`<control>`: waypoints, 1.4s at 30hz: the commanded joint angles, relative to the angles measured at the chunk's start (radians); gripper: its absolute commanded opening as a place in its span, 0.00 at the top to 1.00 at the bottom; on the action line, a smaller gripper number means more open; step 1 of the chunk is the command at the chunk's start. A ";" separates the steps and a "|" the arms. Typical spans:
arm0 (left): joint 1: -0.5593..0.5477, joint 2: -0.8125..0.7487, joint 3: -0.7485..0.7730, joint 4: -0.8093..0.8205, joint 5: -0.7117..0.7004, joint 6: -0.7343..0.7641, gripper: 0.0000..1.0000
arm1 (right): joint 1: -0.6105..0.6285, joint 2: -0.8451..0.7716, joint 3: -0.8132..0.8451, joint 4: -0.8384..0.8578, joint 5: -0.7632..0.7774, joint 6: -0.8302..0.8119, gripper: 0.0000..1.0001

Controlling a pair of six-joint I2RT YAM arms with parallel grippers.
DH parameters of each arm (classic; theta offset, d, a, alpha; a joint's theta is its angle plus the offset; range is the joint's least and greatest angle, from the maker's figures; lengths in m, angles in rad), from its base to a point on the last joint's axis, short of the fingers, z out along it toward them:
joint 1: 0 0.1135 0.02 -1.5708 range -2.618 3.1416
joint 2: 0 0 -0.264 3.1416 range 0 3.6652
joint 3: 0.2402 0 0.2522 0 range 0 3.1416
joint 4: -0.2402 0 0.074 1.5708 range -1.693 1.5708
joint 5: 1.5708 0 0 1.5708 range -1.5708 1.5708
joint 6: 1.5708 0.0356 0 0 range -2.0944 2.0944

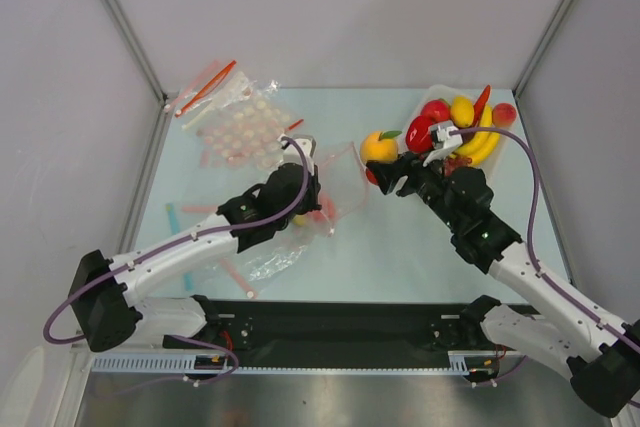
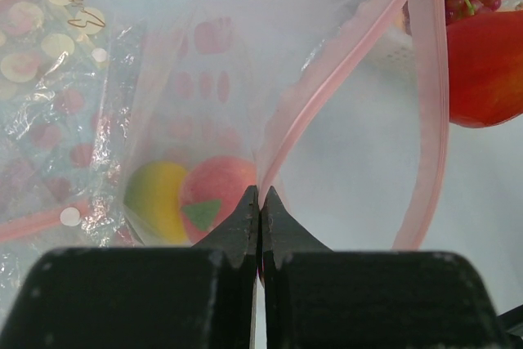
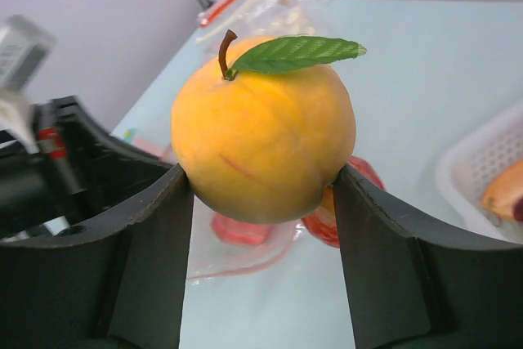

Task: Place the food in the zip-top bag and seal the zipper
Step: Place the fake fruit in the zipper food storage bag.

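The zip-top bag (image 1: 340, 192) lies mid-table with its mouth held open. My left gripper (image 1: 314, 187) is shut on the mouth edge, pinching the pink-red zipper strip (image 2: 327, 91) at my fingertips (image 2: 260, 195). Inside the bag sit a pink peach (image 2: 214, 198) and a green-yellow mango (image 2: 155, 194). My right gripper (image 1: 390, 169) is shut on an orange peach (image 1: 379, 147) with a green leaf, held above the table just right of the bag mouth. In the right wrist view the peach (image 3: 263, 132) fills the gap between the fingers, with the bag (image 3: 245, 247) below it.
A white tray (image 1: 512, 152) at the back right holds red peppers, a banana and other toy food. A red fruit (image 2: 486, 67) hangs close to the bag mouth. Dotted clear bags (image 1: 235, 122) lie at the back left. Metal frame posts stand at both back corners.
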 commanded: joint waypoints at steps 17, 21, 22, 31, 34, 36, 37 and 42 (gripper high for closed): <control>0.003 0.052 0.070 0.013 0.076 0.002 1.00 | 0.103 -0.070 -0.046 0.216 -0.194 -0.058 0.73; 0.003 -0.017 0.035 0.047 0.113 -0.004 1.00 | 0.104 -0.033 -0.081 0.303 -0.237 -0.058 0.72; 0.003 -0.028 0.027 0.050 0.122 -0.007 1.00 | 0.104 -0.026 -0.087 0.333 -0.246 -0.058 0.72; 0.003 -0.155 -0.028 0.110 0.190 0.000 1.00 | 0.106 0.046 -0.095 0.374 -0.283 -0.082 0.72; 0.003 -0.207 -0.048 0.120 0.163 0.000 1.00 | 0.104 0.051 -0.092 0.358 -0.262 -0.105 0.71; 0.003 -0.236 -0.058 0.122 0.144 0.000 0.99 | 0.104 0.056 -0.086 0.334 -0.234 -0.132 0.69; 0.003 -0.242 -0.061 0.119 0.133 0.000 0.99 | 0.106 0.059 -0.087 0.332 -0.234 -0.142 0.69; 0.003 -0.261 -0.064 0.107 0.084 -0.006 0.99 | 0.126 0.079 -0.087 0.344 -0.263 -0.209 0.66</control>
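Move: Some 8 cm to the right hand's left, about 1 cm ahead and 17 cm below, lies the middle of the bag's open mouth; that hand already holds the orange fruit. Inside the bag, the red peach lies about 13 cm left, 2 cm ahead and the mango 18 cm left, level, both 24 cm down; the fruit tray is 21 cm right, 19 cm ahead. From the left hand, holding the rim, the mouth's middle is 5 cm right, 2 cm ahead, 7 cm down. Bringing the orange fruit leftward to the bag mouth, the right hand travels about 7 cm left and 4 cm back, arching a few centimetres up and down again while turning some 20 degrees counter-clockwise and tipping its fingers up, grip kept. The left hand, still pinching the rim, first dips slightly right, then lifts it to about 7 cm above its start, drawing back 3 cm. ##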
